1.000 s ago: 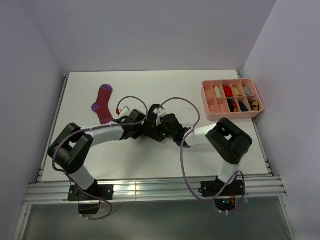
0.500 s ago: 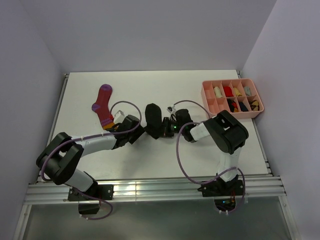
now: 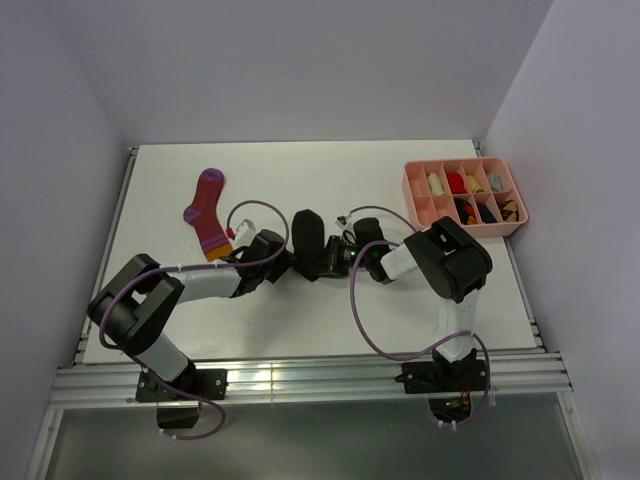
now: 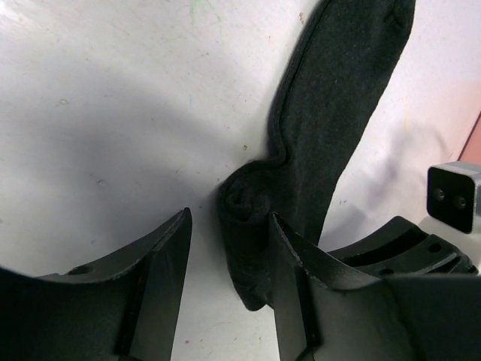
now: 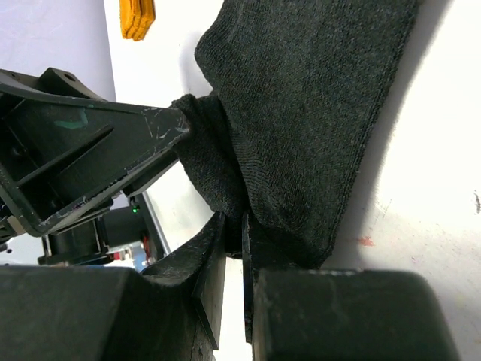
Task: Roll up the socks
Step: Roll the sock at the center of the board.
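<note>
A black sock (image 3: 307,232) lies mid-table, its near end rolled into a small coil (image 4: 252,201) while the rest stretches away flat (image 4: 338,98). My left gripper (image 4: 229,259) is open and straddles the coil: the right finger touches it, and bare table shows beside the left finger. My right gripper (image 5: 242,233) is shut on the rolled end of the black sock (image 5: 301,113) from the opposite side. In the top view the two grippers, left (image 3: 290,262) and right (image 3: 328,258), meet at the sock's near end. A magenta sock (image 3: 205,212) with purple stripes and an orange cuff lies flat at the left.
A pink compartment tray (image 3: 415,200) with several rolled socks in it stands at the back right. The magenta sock's orange cuff (image 5: 137,16) shows at the top of the right wrist view. Both arms' cables loop above the table's middle.
A second ago both grippers were bunched over the black sock. It now lies stretched toward the back. The left gripper has opened around the coil; the right has stayed shut on it.
</note>
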`<state>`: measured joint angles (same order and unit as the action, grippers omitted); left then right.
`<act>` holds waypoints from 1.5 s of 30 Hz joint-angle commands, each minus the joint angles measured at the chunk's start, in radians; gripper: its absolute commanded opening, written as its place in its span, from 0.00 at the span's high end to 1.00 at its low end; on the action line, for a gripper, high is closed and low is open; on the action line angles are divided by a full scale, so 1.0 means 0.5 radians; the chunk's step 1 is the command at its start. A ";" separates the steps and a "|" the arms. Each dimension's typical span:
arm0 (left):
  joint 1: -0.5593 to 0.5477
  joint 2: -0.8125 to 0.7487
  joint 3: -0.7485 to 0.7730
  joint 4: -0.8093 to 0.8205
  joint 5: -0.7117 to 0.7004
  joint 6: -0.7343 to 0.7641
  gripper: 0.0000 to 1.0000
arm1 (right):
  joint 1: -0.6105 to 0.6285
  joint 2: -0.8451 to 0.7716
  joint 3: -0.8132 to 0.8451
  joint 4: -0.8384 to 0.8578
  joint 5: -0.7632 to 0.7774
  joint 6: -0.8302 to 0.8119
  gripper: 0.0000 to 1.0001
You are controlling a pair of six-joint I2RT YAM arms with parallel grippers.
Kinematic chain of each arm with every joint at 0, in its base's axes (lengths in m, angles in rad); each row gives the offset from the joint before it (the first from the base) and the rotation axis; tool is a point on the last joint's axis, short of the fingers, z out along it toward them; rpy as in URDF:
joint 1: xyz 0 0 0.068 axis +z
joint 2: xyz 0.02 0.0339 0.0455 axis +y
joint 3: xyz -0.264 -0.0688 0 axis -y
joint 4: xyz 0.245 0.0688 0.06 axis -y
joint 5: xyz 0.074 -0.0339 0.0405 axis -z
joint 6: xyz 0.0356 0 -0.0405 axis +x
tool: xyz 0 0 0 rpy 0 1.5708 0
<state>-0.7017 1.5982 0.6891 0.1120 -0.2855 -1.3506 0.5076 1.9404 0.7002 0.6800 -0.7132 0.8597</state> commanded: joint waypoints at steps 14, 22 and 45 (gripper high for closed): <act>-0.063 0.163 0.064 -0.006 0.093 0.032 0.90 | -0.036 0.003 0.081 -0.151 0.021 -0.068 0.96; -0.066 0.200 0.278 -0.361 -0.033 0.262 1.00 | -0.036 -0.401 0.314 -0.776 0.195 -0.636 0.67; -0.060 0.166 0.410 -0.598 0.123 0.701 1.00 | -0.018 0.086 1.032 -1.289 0.969 -1.134 0.64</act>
<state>-0.7280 1.6863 0.8814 -0.1139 -0.2485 -1.0512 0.4973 1.9743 1.1614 0.0574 -0.3237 0.2928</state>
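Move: The black sock's bunched near fold, which the left fingers are to pinch, lies about 2 cm right of the left hand, level ahead and some 1 cm lower. The right hand holds that near end; the sock's flat toe part is about 12 cm ahead of the right hand, 3 cm to its left and 2 cm below. The red striped sock lies some 19 cm left of the left hand and 11 cm ahead; the pink box roughly 34 cm right of the right hand and 16 cm ahead. The black sock's bunched fold passes from right to left: the left hand eases about 1.5 cm right and slightly down, closes on it and, keeping the pinch, turns some 15 degrees clockwise with its left side rising. After that pinch the right fingers open off the near end, and the hand arcs up and forward about 11 cm, then down over the toe part, fingers parted and tipping more downward. ##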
